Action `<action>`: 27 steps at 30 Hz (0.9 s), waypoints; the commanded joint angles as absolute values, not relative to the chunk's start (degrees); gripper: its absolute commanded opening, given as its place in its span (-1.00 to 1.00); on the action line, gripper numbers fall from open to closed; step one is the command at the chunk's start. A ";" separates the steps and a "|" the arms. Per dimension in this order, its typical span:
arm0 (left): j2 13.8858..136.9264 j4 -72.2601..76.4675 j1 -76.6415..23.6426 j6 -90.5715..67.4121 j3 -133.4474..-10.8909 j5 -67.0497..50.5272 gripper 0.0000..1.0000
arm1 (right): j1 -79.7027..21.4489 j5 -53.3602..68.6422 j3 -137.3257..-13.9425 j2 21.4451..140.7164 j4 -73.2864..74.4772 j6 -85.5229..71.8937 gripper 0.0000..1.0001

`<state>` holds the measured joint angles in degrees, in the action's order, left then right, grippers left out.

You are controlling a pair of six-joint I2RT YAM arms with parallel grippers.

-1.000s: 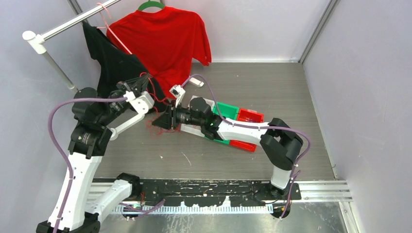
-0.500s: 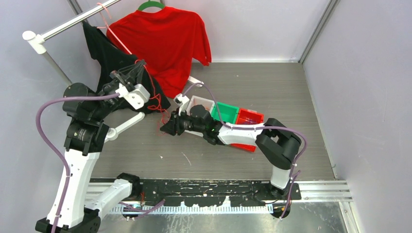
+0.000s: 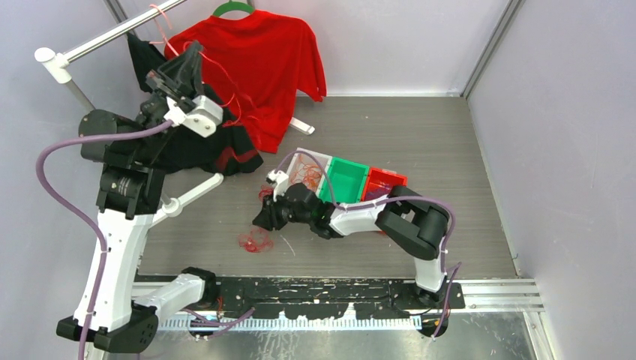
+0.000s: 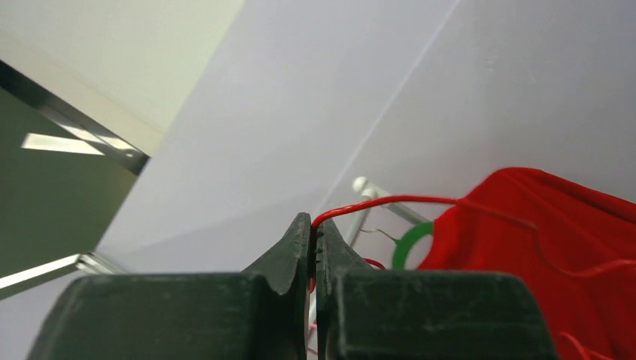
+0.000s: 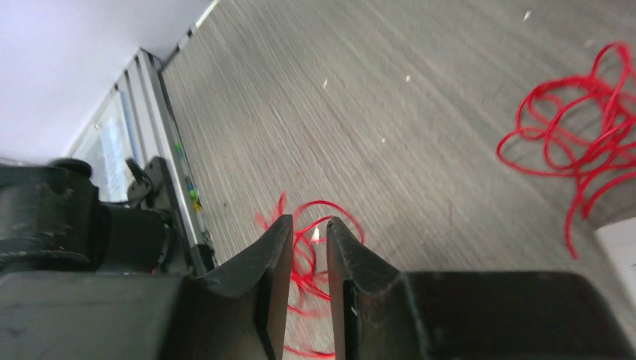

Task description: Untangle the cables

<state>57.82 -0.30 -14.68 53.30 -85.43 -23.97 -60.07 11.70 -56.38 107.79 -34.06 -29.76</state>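
My left gripper (image 3: 193,51) is raised high at the back left, in front of the hanging clothes. It is shut on a thin red cable (image 4: 390,201) that arcs away from its tips (image 4: 313,223); loose red strands (image 3: 229,101) trail off it. My right gripper (image 3: 260,220) hovers low over the table, jaws a narrow gap apart (image 5: 309,225). A small clump of red cables (image 3: 255,240) lies on the table just past its tips and shows blurred through the gap (image 5: 330,204). A second red clump (image 5: 577,142) lies beside the white bin.
A white bin (image 3: 319,157) holding loopy red-orange wires, a green bin (image 3: 343,180) and a red bin (image 3: 386,180) sit in a row mid-table. A red T-shirt (image 3: 255,67) and a black garment (image 3: 187,135) hang from the rack rail (image 3: 97,41).
My left gripper climbed up and back, drawing the red cable with it. My right gripper slid toward the near edge, and a red clump now lies on the table by it.
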 commanded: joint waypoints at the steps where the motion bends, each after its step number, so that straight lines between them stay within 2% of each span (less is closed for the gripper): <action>1: 59.63 9.39 -14.95 55.21 -92.78 -21.10 -1.00 | -61.55 9.11 -55.81 109.04 -36.17 -28.65 -0.43; 3: 61.15 9.63 -14.87 53.80 -95.40 -20.19 -1.00 | -61.68 8.63 -55.30 109.58 -36.67 -28.82 -0.42; 9: 59.79 6.79 -15.00 52.05 -94.27 -23.77 -1.00 | -61.62 6.30 -54.39 104.98 -36.79 -27.31 -0.13; 11: 58.82 5.13 -15.02 51.29 -92.57 -26.36 -1.00 | -61.43 5.01 -54.74 101.78 -35.21 -26.22 0.01; 14: 57.57 4.27 -14.95 50.01 -90.38 -30.36 -1.00 | -59.97 4.00 -55.19 96.71 -33.69 -25.58 0.34; 15: 57.27 3.51 -14.99 48.74 -90.21 -31.96 -1.00 | -59.37 3.84 -55.65 95.20 -32.78 -25.42 0.38; 23: 56.42 -0.84 -15.96 42.16 -88.90 -45.49 -1.00 | -54.86 3.51 -57.81 84.47 -27.97 -23.86 0.48; 27: 57.62 -3.09 -20.10 36.24 -87.98 -46.29 -1.00 | -53.84 -2.60 -57.47 80.66 -24.25 -21.48 0.46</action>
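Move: Above the right hand, the hanging length of the red cable pinched by the left hand comes down some 25 cm higher, about 4 cm farther out and 1 cm to its right. A small red heap lies roughly 3 cm to the right hand's left, 1 cm back and 9 cm below; a second red heap is 13 cm ahead of that hand, level sideways. From the left hand, the hanging length is about 25 cm down, 8 cm right, level fore and aft. Dipping 3 to 4 cm towards the small heap, the right hand spreads its fingers wide, then shoots up about 20 cm, veering right and forward to the hanging cable, its fingertips tilting up a little. The left hand keeps its pinch, lifts 7 cm and sinks back again, drawing back and right about 5 cm each and turning clockwise some 20 degrees. ##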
